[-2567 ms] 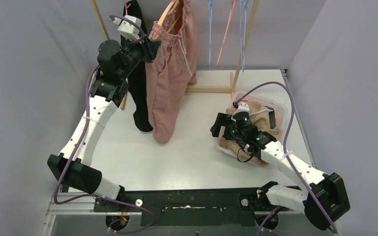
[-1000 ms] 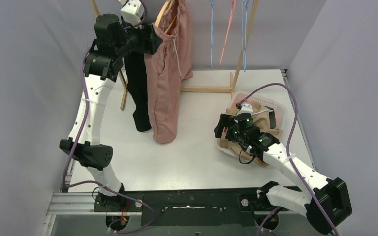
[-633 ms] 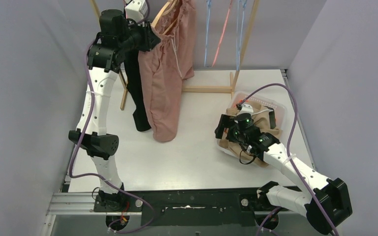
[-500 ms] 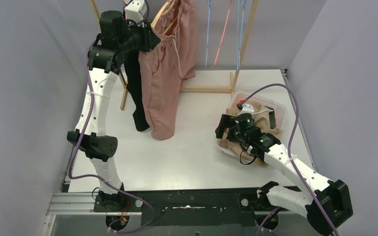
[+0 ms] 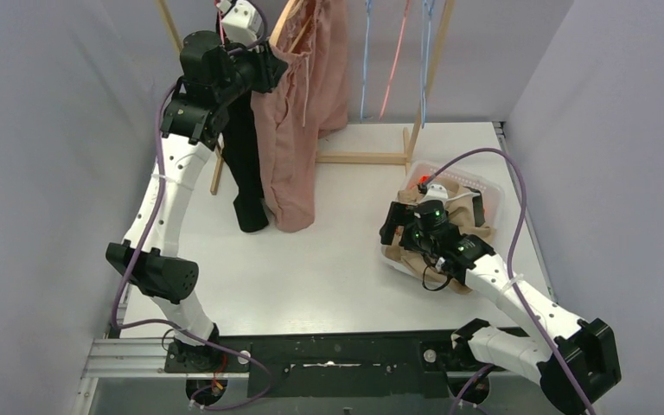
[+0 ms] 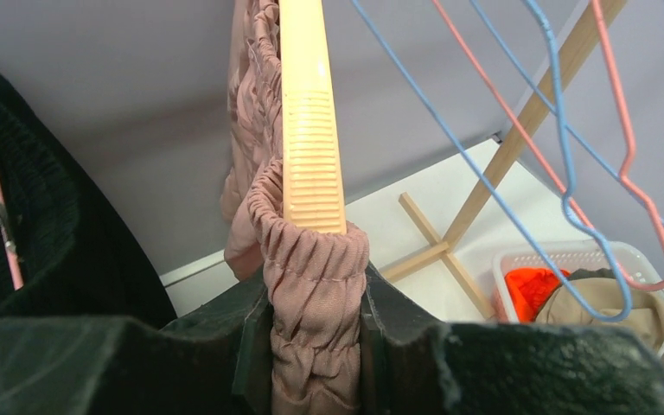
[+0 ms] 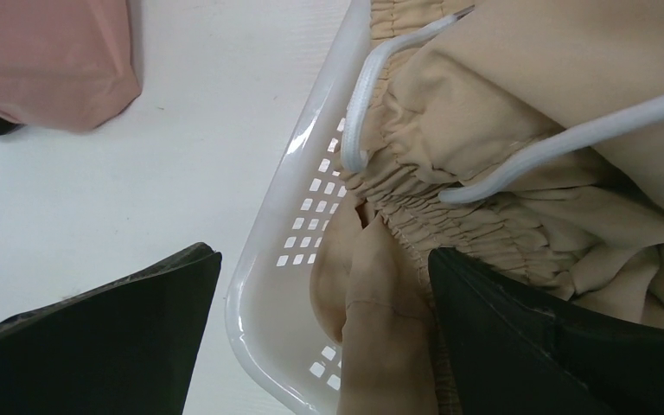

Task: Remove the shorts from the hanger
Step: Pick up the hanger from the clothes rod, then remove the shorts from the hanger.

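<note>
Dusty pink shorts (image 5: 298, 130) hang from a light wooden hanger (image 6: 311, 130) on the wooden rack at the back left. My left gripper (image 5: 275, 65) is raised to the hanger's left end. In the left wrist view it (image 6: 316, 346) is shut on the gathered pink waistband (image 6: 316, 277), just below the hanger's tip. Dark shorts (image 5: 244, 164) hang directly left of the pink pair. My right gripper (image 7: 320, 337) stands open over the near-left corner of a white basket (image 7: 259, 285), with beige shorts (image 7: 519, 173) and their white drawstring (image 7: 571, 134) inside.
Bare blue and pink wire hangers (image 5: 389, 60) dangle from the rack to the right of the pink shorts. The rack's wooden foot (image 5: 363, 157) lies on the table behind. Orange fabric (image 6: 532, 285) shows in the basket (image 5: 484, 186). Grey walls close in on both sides.
My left gripper closed on the pink waistband and shifted slightly toward the back, and the pink shorts' hem rose a little. The right arm stayed put.
</note>
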You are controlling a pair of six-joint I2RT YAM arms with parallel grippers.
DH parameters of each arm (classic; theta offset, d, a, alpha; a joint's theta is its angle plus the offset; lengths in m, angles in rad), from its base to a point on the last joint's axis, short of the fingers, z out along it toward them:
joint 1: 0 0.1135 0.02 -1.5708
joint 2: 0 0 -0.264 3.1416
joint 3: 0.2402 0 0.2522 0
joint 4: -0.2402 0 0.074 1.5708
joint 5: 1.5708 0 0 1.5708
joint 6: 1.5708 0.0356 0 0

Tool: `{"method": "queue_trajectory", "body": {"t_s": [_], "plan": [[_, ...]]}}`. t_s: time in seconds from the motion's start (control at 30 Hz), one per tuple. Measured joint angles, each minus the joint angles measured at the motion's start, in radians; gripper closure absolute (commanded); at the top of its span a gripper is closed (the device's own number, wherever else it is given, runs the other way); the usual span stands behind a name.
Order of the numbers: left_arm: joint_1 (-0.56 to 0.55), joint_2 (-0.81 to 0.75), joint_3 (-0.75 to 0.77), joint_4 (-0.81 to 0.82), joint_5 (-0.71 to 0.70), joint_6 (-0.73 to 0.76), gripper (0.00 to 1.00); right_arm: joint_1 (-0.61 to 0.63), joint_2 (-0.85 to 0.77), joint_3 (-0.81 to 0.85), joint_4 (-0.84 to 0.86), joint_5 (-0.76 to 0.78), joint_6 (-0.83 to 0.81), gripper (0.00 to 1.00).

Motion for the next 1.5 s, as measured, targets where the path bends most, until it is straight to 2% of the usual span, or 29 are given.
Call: {"method": "queue_trajectory", "body": {"t_s": [0.2,0.3,0.5,0.83,0.93,1.2,1.33,1.5], "plan": [[-0.035,-0.007,-0.008,0.026,-0.042,0.01,1.0,0.0,-0.031,0.0,-0.008,0.005,0.003,0.02],[-0.034,-0.054,-0.08,0.049,-0.058,0.01,1.0,0.0,-0.038,0.0,-0.018,0.008,0.003,0.02],[-0.03,-0.327,-0.457,0.183,-0.024,-0.005,1.0,0.0,-0.041,0.0,-0.021,0.008,0.004,0.02],[-0.031,-0.623,-0.794,0.294,-0.016,-0.037,1.0,0.0,-0.084,0.0,-0.019,0.003,0.014,0.02],[-0.031,-0.713,-0.944,0.322,-0.01,-0.072,1.0,0.0,-0.127,0.0,-0.012,-0.011,0.019,0.02],[-0.037,-0.912,-1.313,0.299,0.135,-0.188,1.0,0.0,-0.331,-0.055,0.1,-0.073,0.056,0.02],[-0.05,-0.996,-1.411,0.247,0.226,-0.212,1.0,0.0,-0.396,-0.074,0.149,-0.1,0.064,0.02],[-0.072,-1.067,-1.455,0.203,0.337,-0.231,1.0,0.0,-0.424,-0.114,0.23,-0.131,0.077,0.02]]}}
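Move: The left hand already holds the wooden hanger's near end through the pink shorts' waistband. The clear table it takes them to lies some 25 cm back, 5 cm right and about 40 cm below; the black garment hangs about 5 cm ahead and 8 cm left, and the nearest empty blue hanger about 6 cm ahead and 14 cm right, level with the hand. From the right hand, the pink shorts' middle is roughly 22 cm ahead, 18 cm left and 13 cm up. After a small shift to the right, the left hand keeps its pinch on hanger and waistband and draws them straight back from the rack, nearly level for the first half, then sweeps down as well, about 27 cm back and 22 cm down in all, fingers tipping some 20 degrees down and turning about as far clockwise. In the second half the right hand, empty and wide open, rises about 12 cm off the basket heap and tilts its fingers up some 30 degrees to face the incoming hanger, touching nothing of it. ##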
